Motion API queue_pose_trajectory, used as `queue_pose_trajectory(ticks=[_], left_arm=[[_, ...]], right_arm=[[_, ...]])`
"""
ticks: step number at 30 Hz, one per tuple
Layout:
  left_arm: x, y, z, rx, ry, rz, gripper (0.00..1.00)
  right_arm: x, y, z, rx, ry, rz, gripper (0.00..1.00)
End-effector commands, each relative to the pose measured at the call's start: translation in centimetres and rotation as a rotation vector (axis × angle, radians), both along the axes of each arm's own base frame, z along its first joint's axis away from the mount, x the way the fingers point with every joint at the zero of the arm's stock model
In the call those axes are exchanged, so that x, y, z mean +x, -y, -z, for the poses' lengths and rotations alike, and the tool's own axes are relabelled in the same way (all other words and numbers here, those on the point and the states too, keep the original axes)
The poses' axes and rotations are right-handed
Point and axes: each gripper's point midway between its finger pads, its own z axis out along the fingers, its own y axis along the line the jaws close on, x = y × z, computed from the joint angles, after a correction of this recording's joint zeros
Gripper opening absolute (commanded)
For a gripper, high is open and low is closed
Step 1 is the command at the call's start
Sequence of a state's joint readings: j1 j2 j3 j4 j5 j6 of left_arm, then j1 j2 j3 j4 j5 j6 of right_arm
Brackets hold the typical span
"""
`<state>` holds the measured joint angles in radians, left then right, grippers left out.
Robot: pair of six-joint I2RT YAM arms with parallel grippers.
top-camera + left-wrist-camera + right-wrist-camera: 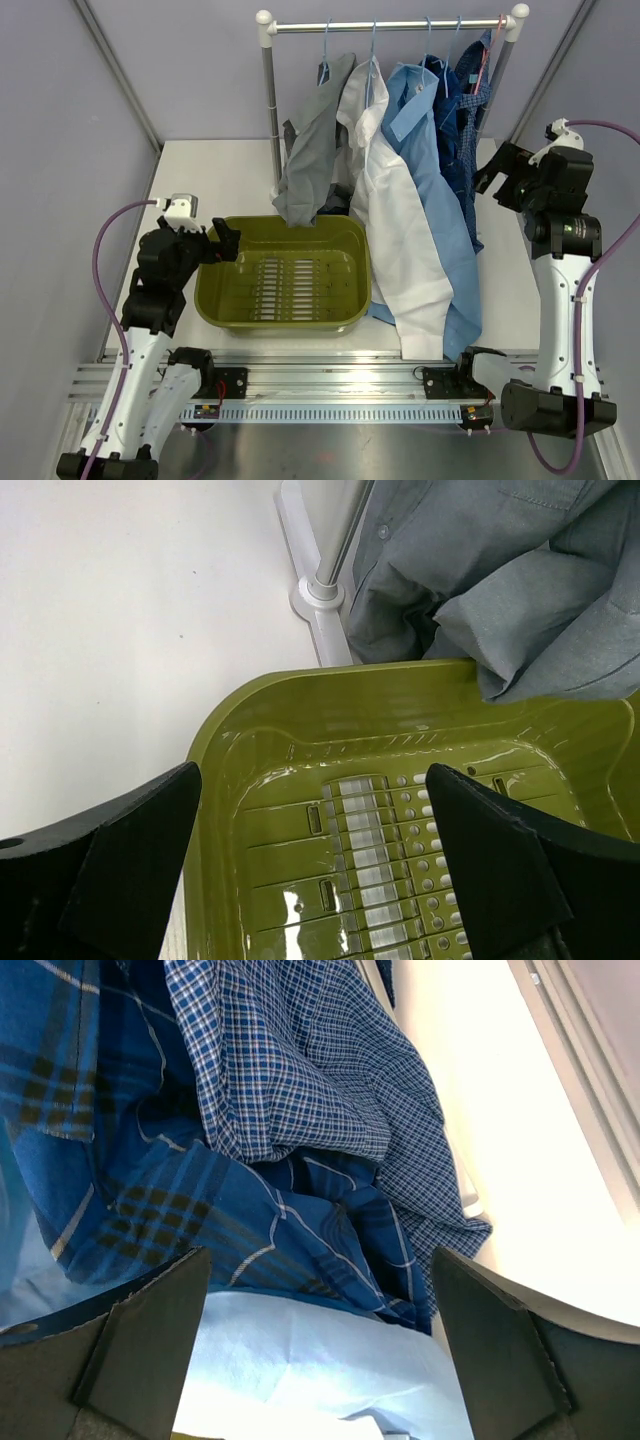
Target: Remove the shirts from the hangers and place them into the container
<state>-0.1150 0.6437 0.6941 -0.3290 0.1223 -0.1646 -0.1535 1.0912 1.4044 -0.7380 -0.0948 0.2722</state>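
Several shirts hang on thin hangers [373,55] from the rail: grey shirt [315,145], white shirt [395,235], light blue shirt [440,200], dark blue windowpane-check shirt [180,1210] and navy small-check shirt [300,1070]. The grey shirt's hem [520,610] dips over the far rim of the olive-green container [215,300], which holds nothing. My left gripper [222,243] hovers open at the container's left rim [215,780], nothing between its fingers [130,860]. To the right of the shirts, my right gripper [500,170] is raised and open, facing the check shirts, fingers [500,1350] apart from them.
A silver rail [390,25] with white knobs stands on a post [270,110] whose white foot [320,595] sits just behind the container. The white tabletop [120,630] spreads to the left. Grey walls enclose the back and sides.
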Motion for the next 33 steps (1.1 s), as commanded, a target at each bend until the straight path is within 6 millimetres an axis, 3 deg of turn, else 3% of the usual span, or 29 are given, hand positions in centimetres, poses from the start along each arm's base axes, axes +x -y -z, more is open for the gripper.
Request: queue_pose_trajectory(ticks=[1,4,5,6,7,11,15,18,19,21,22,23,24,25,26,28,29,31,32,33], left_arm=[[0.2,-0.4,-2.2,0.014,0.077,-0.016,0.99],[0.2,-0.3,-2.4,0.014,0.082,-0.014,0.99],[0.2,-0.3,-2.3,0.015,0.081,-0.014,0.99],[0.2,-0.3,-2.4,0.016,0.082,-0.014,0.99],[0.2,-0.3,-2.3,0.014,0.082,-0.014,0.99],[0.3,-0.2,-2.3,0.012,0.077,-0.010,0.99],[0.3,0.0,-2.2,0.007,0.073,0.002,0.99],[0.3,0.1,-2.2,0.003,0.072,0.006,0.99],[0.3,0.1,-2.2,0.003,0.069,0.008,0.99],[0.4,0.2,-2.1,0.001,0.064,0.009,0.99],[0.5,0.3,-2.0,0.001,0.058,0.013,0.99],[0.4,0.3,-2.1,-0.001,0.056,0.016,0.99],[0.4,0.4,-2.0,-0.003,0.053,0.023,0.99],[0.4,0.5,-2.0,-0.003,0.051,0.026,0.99],[0.3,0.5,-2.1,-0.003,0.058,0.027,0.99],[0.2,0.4,-2.3,0.001,0.066,0.022,0.99],[0.1,0.3,-2.3,0.004,0.070,0.018,0.99],[0.1,0.2,-2.4,0.003,0.074,0.016,0.99],[0.1,0.3,-2.3,0.003,0.073,0.017,0.99],[0.2,0.3,-2.3,0.003,0.073,0.020,0.99]], right_arm=[[-1.2,0.3,-3.3,-0.076,0.087,-0.012,0.99],[-2.0,-1.1,-4.1,-0.162,0.125,-0.149,0.99],[-2.6,-1.7,-4.5,-0.271,0.155,-0.249,0.99],[-3.2,-3.7,-4.7,-0.301,0.193,-0.398,0.99],[-3.6,-4.3,-5.0,-0.345,0.215,-0.454,0.99],[-3.3,-3.7,-5.5,-0.410,0.180,-0.477,1.00],[-3.0,-5.1,-5.7,-0.392,0.121,-0.610,0.99],[-2.7,-7.5,-9.0,-0.301,0.227,-0.693,0.99],[-2.6,-7.9,-11.6,-0.304,0.312,-0.693,0.99],[-1.7,-9.0,-13.5,-0.212,0.351,-0.725,0.99],[-2.1,-9.5,-16.4,-0.174,0.400,-0.716,0.99],[0.1,-9.4,-16.0,-0.118,0.365,-0.714,0.99],[0.8,-9.5,-16.6,-0.078,0.357,-0.701,0.98],[0.9,-9.7,-18.5,-0.049,0.380,-0.688,0.96],[3.5,-9.2,-17.4,-0.019,0.338,-0.661,0.93],[5.1,-9.4,-18.2,-0.023,0.364,-0.632,0.86],[6.8,-9.0,-17.5,-0.038,0.346,-0.583,0.84],[7.9,-10.0,-17.6,-0.066,0.356,-0.583,0.73],[9.6,-9.8,-16.6,-0.075,0.329,-0.551,0.69],[10.2,-9.8,-16.4,-0.092,0.324,-0.537,0.60]])
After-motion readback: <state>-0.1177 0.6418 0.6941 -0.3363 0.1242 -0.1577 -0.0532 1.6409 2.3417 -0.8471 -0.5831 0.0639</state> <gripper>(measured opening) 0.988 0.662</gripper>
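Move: The dark blue shirt's collar hangs about 12 cm ahead of my right hand, 13 cm to its left and 15 cm above it. The light blue shirt's collar is roughly 6 cm further left and about level with it in reach; the navy checked collar on the pink hanger lies about 14 cm ahead of my hand, 7 cm left and 13 cm up. From my idle left hand, the dark blue collar is some 18 cm ahead, 43 cm to the right and 25 cm up. I swing my right hand up by about 17 cm and some 10 cm left, first drawing back slightly, then driving forward past my starting reach towards the hanging collars. On the way I turn it some 35 degrees counter-clockwise and tip the fingers up towards level. Nearing the dark blue collar, with the light blue one just to its left, I narrow the wide-open fingers to about two thirds. ##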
